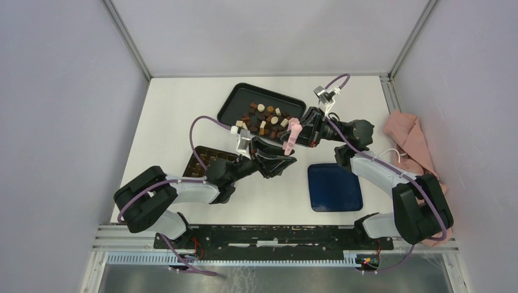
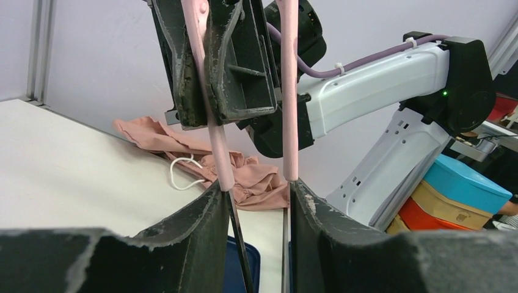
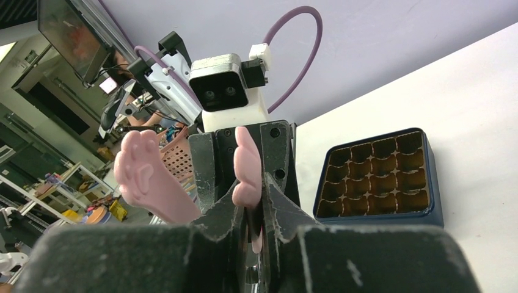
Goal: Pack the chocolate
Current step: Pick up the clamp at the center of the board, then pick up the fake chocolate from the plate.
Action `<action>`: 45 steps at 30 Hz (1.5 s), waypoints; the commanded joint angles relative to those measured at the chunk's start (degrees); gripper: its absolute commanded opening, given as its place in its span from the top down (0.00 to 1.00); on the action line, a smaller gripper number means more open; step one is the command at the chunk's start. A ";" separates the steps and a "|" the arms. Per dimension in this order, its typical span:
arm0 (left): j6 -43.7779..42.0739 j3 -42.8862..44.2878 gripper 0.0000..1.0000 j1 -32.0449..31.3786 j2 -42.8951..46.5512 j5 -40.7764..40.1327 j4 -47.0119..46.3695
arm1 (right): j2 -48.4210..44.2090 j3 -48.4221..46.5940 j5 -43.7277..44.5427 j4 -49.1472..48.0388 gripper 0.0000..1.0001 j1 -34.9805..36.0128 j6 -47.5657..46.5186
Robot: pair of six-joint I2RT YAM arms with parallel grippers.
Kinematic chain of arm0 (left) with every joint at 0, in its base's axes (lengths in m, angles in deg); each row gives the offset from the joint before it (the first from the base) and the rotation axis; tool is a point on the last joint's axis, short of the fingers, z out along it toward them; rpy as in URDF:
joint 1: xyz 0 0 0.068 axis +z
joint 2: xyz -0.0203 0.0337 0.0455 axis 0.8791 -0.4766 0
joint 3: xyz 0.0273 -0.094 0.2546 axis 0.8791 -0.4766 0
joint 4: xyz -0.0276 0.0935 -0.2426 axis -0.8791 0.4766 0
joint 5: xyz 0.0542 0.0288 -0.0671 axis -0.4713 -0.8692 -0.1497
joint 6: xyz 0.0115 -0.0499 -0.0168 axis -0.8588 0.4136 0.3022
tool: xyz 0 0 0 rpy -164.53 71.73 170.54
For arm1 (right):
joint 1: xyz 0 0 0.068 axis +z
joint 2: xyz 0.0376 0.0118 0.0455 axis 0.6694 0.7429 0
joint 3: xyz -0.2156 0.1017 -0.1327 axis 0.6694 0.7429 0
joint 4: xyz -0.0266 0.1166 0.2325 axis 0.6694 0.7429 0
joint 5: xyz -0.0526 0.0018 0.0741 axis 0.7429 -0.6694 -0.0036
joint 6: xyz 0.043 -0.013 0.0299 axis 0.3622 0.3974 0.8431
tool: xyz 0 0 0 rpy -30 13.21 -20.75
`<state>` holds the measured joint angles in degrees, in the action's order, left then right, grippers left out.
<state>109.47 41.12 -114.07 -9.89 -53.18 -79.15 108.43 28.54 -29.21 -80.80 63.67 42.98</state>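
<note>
The chocolate (image 1: 264, 119), several small brown, dark and cream pieces, lies in a black tray (image 1: 241, 90) at the back. The pink tweezers (image 1: 292, 135) hang in the air between both grippers. My right gripper (image 1: 305, 131) is shut on one pink arm (image 3: 247, 165); the other, paw-shaped arm (image 3: 146, 177) sticks out beside its fingers. My left gripper (image 2: 256, 186) is part open around the tweezers (image 2: 288, 91), and both thin metal tines rest against its inner finger faces. The dark box (image 3: 382, 171) with square compartments holds nothing that I can see.
The box (image 1: 201, 160) sits left of centre, partly under my left arm. A blue lid (image 1: 334, 186) lies flat at the near right. A pink cloth (image 1: 408, 141) with a white cord is bunched at the table's right edge.
</note>
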 commanded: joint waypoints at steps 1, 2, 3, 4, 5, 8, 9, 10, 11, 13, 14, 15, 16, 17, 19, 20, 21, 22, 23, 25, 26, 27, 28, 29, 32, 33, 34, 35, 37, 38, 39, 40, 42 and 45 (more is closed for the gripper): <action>2.24 0.81 0.55 -0.27 1.48 -0.24 -13.93 | -1.55 -0.55 0.16 -1.74 0.81 -0.02 -0.26; 2.54 0.72 0.54 -0.20 1.60 -0.22 -13.89 | -1.65 -0.60 0.01 -1.61 0.79 -0.23 -0.49; 2.84 0.63 0.54 -0.15 1.75 -0.10 -13.91 | -1.74 -0.73 -0.06 -1.60 0.76 -0.42 -0.58; 3.19 0.56 0.53 -0.15 1.93 0.05 -13.91 | -1.87 -0.85 -0.26 -1.60 0.73 -0.54 -0.80; 3.46 0.41 0.52 -0.12 2.04 0.24 -13.85 | -1.99 -0.99 -0.47 -1.64 0.70 -0.79 -1.05; 4.65 0.03 0.51 0.16 2.35 0.22 -13.86 | -2.61 -1.30 -1.20 -1.15 0.58 -1.16 -2.03; 5.07 -0.18 0.51 0.35 2.45 0.29 -13.87 | -2.88 -1.35 -1.35 -0.94 0.55 -1.25 -2.58; 5.50 -0.28 0.51 0.49 2.56 0.20 -13.87 | -3.00 -1.46 -1.73 -0.60 0.50 -1.39 -2.97; 6.00 -0.45 0.51 0.64 2.66 0.03 -13.85 | -3.22 -1.68 -2.00 -0.22 0.46 -1.41 -3.23; 6.71 -0.88 0.51 1.04 3.17 -0.22 -13.85 | -3.53 -2.15 -2.74 1.22 0.41 -1.69 -4.63; 7.02 -1.09 0.51 1.26 3.47 -0.28 -13.85 | -3.71 -2.26 -3.11 1.51 0.38 -1.79 -5.12; 7.41 -1.36 0.51 1.60 3.88 -0.37 -13.85 | -3.84 -2.34 -3.65 1.49 0.35 -1.86 -5.47; 8.59 -1.58 0.51 2.11 4.22 -0.51 -13.85 | -4.08 -2.42 -4.11 1.48 0.33 -1.96 -5.88; 9.59 -1.89 0.51 2.71 4.52 -0.44 -13.72 | -4.27 -2.61 -4.99 1.53 0.31 -2.05 -6.31; 12.31 -2.33 0.51 4.84 5.18 -0.06 -12.78 | -4.90 -2.97 -6.80 1.68 0.26 -2.52 -7.67; 13.80 -2.43 0.52 5.93 5.61 0.47 -11.82 | -5.26 -3.20 -8.11 2.21 0.25 -2.77 -8.49; 15.44 -2.45 0.52 7.04 5.97 1.03 -10.51 | -5.76 -3.32 -8.95 3.73 0.25 -3.36 -9.91; 17.10 -2.46 0.52 8.40 6.47 1.78 -8.77 | -6.32 -3.41 -9.94 5.65 0.25 -3.89 -11.67; 18.60 -2.37 0.52 9.69 7.20 2.54 -7.07 | -6.93 -3.41 -10.74 8.72 0.25 -4.76 -14.24; 21.08 -2.30 0.52 12.46 8.66 3.90 -2.61 | -8.26 -3.41 -11.79 16.63 0.25 -6.78 -20.92; 21.99 -2.12 0.52 13.81 9.49 4.75 -0.14 | -8.85 -3.50 -12.15 20.66 0.25 -7.88 -25.37; 22.61 -1.81 0.52 15.36 10.40 5.92 3.03 | -9.42 -3.69 -12.42 25.47 0.25 -9.12 -29.00; 22.97 -1.17 0.52 16.80 11.26 7.17 6.45 | -9.87 -3.95 -12.38 30.52 0.25 -10.40 -33.62; 23.25 -0.50 0.52 18.38 12.08 8.54 10.19 | -10.28 -4.51 -12.15 35.10 0.25 -11.38 -38.60; 21.58 3.88 0.53 22.93 14.19 12.73 27.46 | -10.71 -8.39 -8.18 58.51 0.25 -13.01 -59.70; 19.57 6.23 0.53 24.18 14.60 14.41 35.27 | -10.67 -9.22 -6.29 64.62 0.25 -13.12 -66.32; 16.59 8.77 0.53 25.45 14.74 15.03 46.88 | -10.63 -9.10 -3.66 67.49 0.25 -13.07 -71.26; 13.13 12.38 0.53 26.54 14.29 15.41 57.56 | -10.52 -8.39 -1.65 68.70 0.24 -13.22 -73.21; 4.20 19.94 0.52 28.55 11.72 15.44 75.97 | -9.78 -8.05 1.47 70.90 0.25 -13.26 -76.90; 1.08 23.78 0.52 29.48 9.75 15.59 84.28 | -9.30 -8.30 2.57 71.36 0.25 -13.26 -78.00; -2.48 27.37 0.52 30.49 7.41 14.99 91.94 | -8.90 -8.76 3.74 73.85 0.25 -13.21 -79.61; -5.89 31.53 0.52 31.11 4.69 13.12 99.72 | -8.43 -9.37 4.83 75.58 0.25 -13.21 -81.14; -11.20 37.45 0.52 31.99 -0.30 9.87 109.75 | -7.90 -9.96 7.02 77.71 0.25 -13.29 -83.38; -16.14 44.82 0.52 32.66 -5.86 2.55 118.25 | -7.79 -10.31 8.71 79.24 0.25 -13.24 -85.35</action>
<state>107.06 78.30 -82.37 -9.87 -42.99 12.41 100.60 21.35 -25.21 -7.45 50.51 -34.28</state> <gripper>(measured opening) 0.484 0.753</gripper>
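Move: The left gripper holds the clamp's handle end, paw tips upward, while the right fingers still pinch one of its legs. From the left hand, the middle of the chocolates in the black tray is about 27 cm ahead, 6 cm left and 27 cm below; the compartment box is 5 cm ahead, 26 cm left, and the blue tray 17 cm right, nearly level. From the right hand the chocolates lie roughly 24 cm ahead, 5 cm left, 31 cm down. Open the right gripper to release the clamp's leg, then draw it away, some 8 cm right, 7 cm forward and 11 cm down, rolling about 40 degrees. Keep the left grip on the clamp, ease left and slightly up, then sweep forward towards the chocolates, about 18 cm forward and 12 cm left overall, dipping 6 cm late while swinging the paw tips forward and down. ##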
